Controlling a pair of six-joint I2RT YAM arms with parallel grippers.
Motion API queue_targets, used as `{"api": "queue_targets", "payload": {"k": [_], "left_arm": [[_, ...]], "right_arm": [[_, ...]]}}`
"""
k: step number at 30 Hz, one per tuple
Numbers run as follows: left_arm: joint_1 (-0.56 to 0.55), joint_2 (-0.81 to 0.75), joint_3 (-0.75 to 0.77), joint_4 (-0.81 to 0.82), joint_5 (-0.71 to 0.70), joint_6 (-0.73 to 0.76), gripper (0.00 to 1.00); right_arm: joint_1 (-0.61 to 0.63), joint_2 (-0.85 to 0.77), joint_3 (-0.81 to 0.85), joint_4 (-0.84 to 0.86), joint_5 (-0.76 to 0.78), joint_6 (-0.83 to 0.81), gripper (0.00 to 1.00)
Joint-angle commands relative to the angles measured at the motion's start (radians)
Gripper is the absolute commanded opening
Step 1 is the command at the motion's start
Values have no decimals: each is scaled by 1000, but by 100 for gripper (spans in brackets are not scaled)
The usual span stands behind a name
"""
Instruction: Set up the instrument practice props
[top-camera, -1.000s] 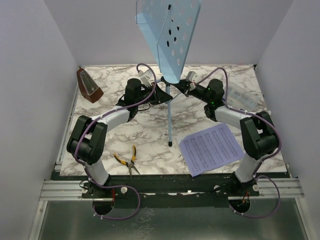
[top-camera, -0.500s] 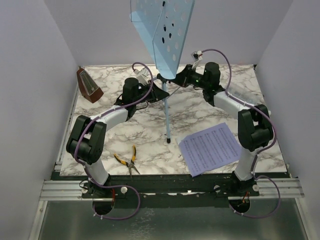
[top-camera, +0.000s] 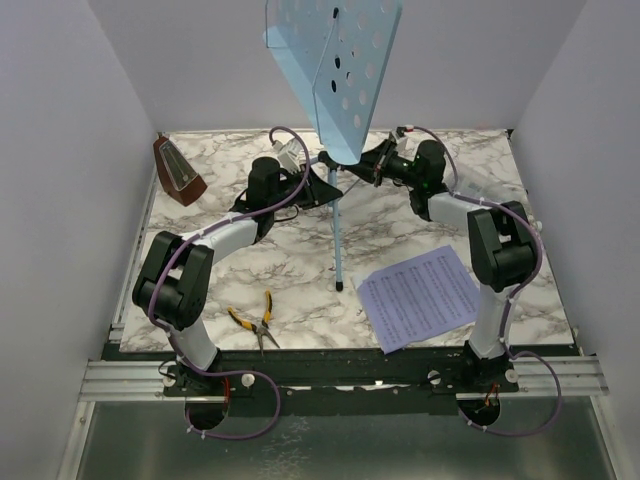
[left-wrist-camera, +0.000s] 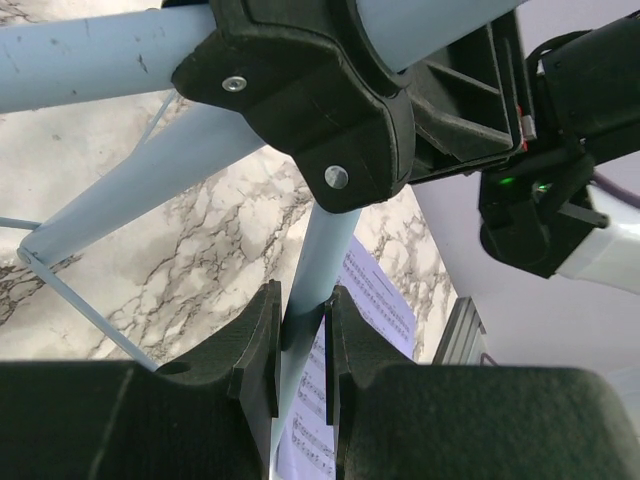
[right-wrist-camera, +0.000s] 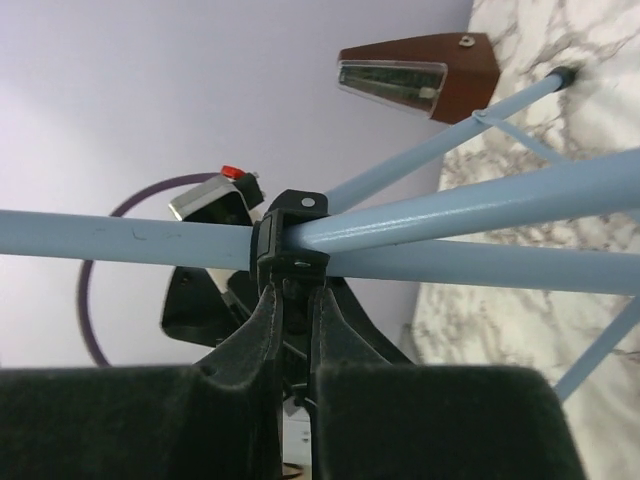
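Note:
The light blue music stand (top-camera: 338, 70) stands tilted mid-table, its perforated desk high at the back and one leg tip on the marble (top-camera: 339, 285). My left gripper (top-camera: 318, 186) is shut on a blue leg (left-wrist-camera: 312, 262) just below the black hub (left-wrist-camera: 320, 100). My right gripper (top-camera: 374, 165) is shut on a black part under that hub (right-wrist-camera: 288, 240). The sheet of music (top-camera: 421, 295) lies flat at the front right. The brown metronome (top-camera: 178, 172) stands at the back left, also in the right wrist view (right-wrist-camera: 420, 72).
Yellow-handled pliers (top-camera: 256, 318) lie near the front edge on the left. A clear plastic box (top-camera: 492, 188) sits at the back right. Lilac walls close in three sides of the marble table (top-camera: 250, 260). The stand's other legs (right-wrist-camera: 480, 205) spread out around the hub.
The right wrist has turned while holding the hub. The stand's desk swayed left, then came back right. The left arm barely moved.

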Motion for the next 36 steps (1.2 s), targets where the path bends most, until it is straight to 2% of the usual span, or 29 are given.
{"api": "queue_targets", "payload": {"k": [1, 3, 5, 9, 11, 15, 19, 22, 25, 29, 33, 36], "left_arm": [[-8, 5, -48, -163, 25, -39, 0], [-8, 8, -48, -163, 27, -43, 0], [-8, 9, -46, -161, 32, -47, 0], [-8, 7, -49, -161, 23, -39, 0], [-8, 14, -47, -161, 33, -47, 0], [-8, 12, -48, -159, 31, -49, 0], [-8, 11, -48, -160, 34, -52, 0], [-9, 10, -49, -159, 30, -50, 0], [-8, 14, -49, -158, 29, -50, 0], [-8, 19, -51, -158, 29, -50, 0], [-8, 24, -51, -158, 29, -49, 0], [-9, 29, -49, -158, 30, -47, 0]], "right_arm": [[-37, 102, -112, 150, 14, 296, 6], [-37, 127, -127, 242, 3, 354, 12], [-37, 133, -139, 294, -8, 355, 23], [-40, 86, -205, 373, -26, 242, 42], [-43, 34, -218, 271, -38, 99, 53], [-43, -97, -216, -76, 13, -236, 62], [-34, -231, -191, -376, 151, -538, 70], [-11, -286, -154, -486, 224, -753, 72], [-11, -265, -80, -604, 215, -866, 73], [-9, -230, -4, -654, 209, -820, 73], [-9, -201, 6, -502, 107, -658, 70], [-11, -174, 23, -441, 91, -565, 66]]}}
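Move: The black clamp knob of the stand is still pinched at the right hand's point, its collar some 3 cm farther left and 1 cm ahead and up. The leg section in the left fingers lies about 6 cm back, 2 cm left and 4 cm lower; that leg's foot is on the table roughly 20 cm back, 3 cm left and 23 cm down. From the left hand the knob is about 6 cm ahead, 2 cm right and 4 cm up. The clamp knob is let go by the right fingers, which open wide as that hand dips about 6 cm, climbs most of the way back and backs off some 4 cm to the right. Its wrist first rolls slightly on, then turns back the other way, ending about 30 degrees round and fingertips tilted down. The left hand keeps its grip on the leg, nearly still. ##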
